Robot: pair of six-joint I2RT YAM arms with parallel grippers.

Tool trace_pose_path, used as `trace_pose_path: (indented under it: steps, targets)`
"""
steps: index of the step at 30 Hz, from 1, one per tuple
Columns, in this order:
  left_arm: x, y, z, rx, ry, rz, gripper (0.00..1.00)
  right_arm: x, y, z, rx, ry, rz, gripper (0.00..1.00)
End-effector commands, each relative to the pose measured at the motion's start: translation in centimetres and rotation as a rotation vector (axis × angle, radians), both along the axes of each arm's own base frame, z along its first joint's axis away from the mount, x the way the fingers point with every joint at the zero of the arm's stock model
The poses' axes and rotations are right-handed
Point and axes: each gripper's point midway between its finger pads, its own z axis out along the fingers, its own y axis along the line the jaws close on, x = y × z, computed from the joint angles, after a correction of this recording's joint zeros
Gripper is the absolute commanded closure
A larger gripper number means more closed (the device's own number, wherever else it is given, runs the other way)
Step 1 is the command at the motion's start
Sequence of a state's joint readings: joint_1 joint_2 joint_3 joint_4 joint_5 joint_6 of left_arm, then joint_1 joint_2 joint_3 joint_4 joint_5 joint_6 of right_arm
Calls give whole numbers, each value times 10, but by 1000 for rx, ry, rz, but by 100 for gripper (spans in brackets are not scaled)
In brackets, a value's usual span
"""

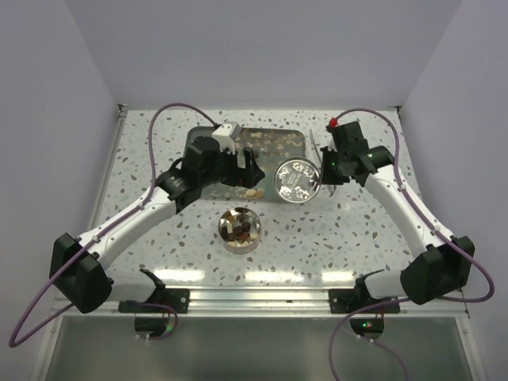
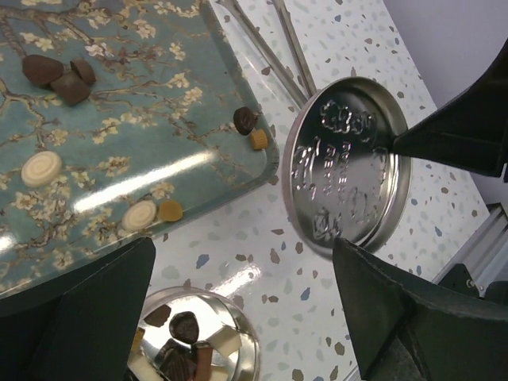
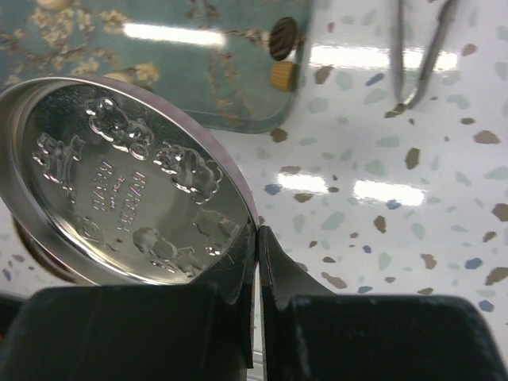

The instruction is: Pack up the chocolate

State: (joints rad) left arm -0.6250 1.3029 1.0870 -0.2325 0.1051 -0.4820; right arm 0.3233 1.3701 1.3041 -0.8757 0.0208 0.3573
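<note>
Small pieces of chocolate (image 2: 59, 71) in dark brown, tan and cream lie scattered on a floral blue tray (image 2: 119, 143). More chocolate fills the round silver tin (image 1: 238, 228) in front of the tray. My left gripper (image 2: 242, 278) hangs open over the tray, holding nothing. My right gripper (image 3: 258, 238) is shut on the rim of the embossed tin lid (image 3: 119, 182), which is tilted beside the tray's right corner (image 1: 297, 181). Two pieces of chocolate (image 3: 282, 38) sit at that corner.
Metal tongs (image 3: 421, 55) lie on the speckled table right of the tray (image 1: 262, 151). The right arm (image 1: 397, 198) reaches in from the right, and the left arm (image 1: 143, 214) crosses from the left. White walls close off the back and sides.
</note>
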Motion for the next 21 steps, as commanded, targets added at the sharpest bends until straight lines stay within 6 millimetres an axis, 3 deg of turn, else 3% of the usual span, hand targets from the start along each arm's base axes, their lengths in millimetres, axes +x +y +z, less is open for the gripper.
trace_pose_path:
  steps: [1, 6, 15, 21]
  targets:
    - [12, -14, 31, -94, -56, 29, 1, 7, 37, 19, 118, -34, 22, 100]
    - [6, -11, 28, -95, -51, 24, 0, 8, 54, 29, 138, -52, 73, 100]
    - [-16, -28, 23, -215, -17, -87, 0, 9, 70, 38, 215, -72, 126, 100]
    - [-21, -43, 38, -328, -34, -156, 0, 11, 82, 43, 266, -80, 157, 100]
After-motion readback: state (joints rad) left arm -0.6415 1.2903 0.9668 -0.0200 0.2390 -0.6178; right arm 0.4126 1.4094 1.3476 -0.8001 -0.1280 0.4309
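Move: My right hand still pinches the lid by its rim, the lid's middle about 7 cm to that hand's left, 1 cm ahead and at its height. The place it is going, my open left fingers, lies some 20 cm left of my right hand, 3 cm higher. From my left hand the lid's middle is about 13 cm right and 3 cm lower; the filled tin is 7 cm back, 4 cm left, 20 cm below; two pale chocolates lie 6 cm ahead, 1 cm right, 22 cm below. With the lid's rim still clamped, my right hand carries it about 6 cm left towards my open left fingers, quickly at first and then easing, rising slightly and rolling its left side up some 10 degrees while turning a little counter-clockwise. My left hand, wide open, comes to meet it, going about 3 cm right and 2 cm back and rolling its left side down about 10 degrees. ##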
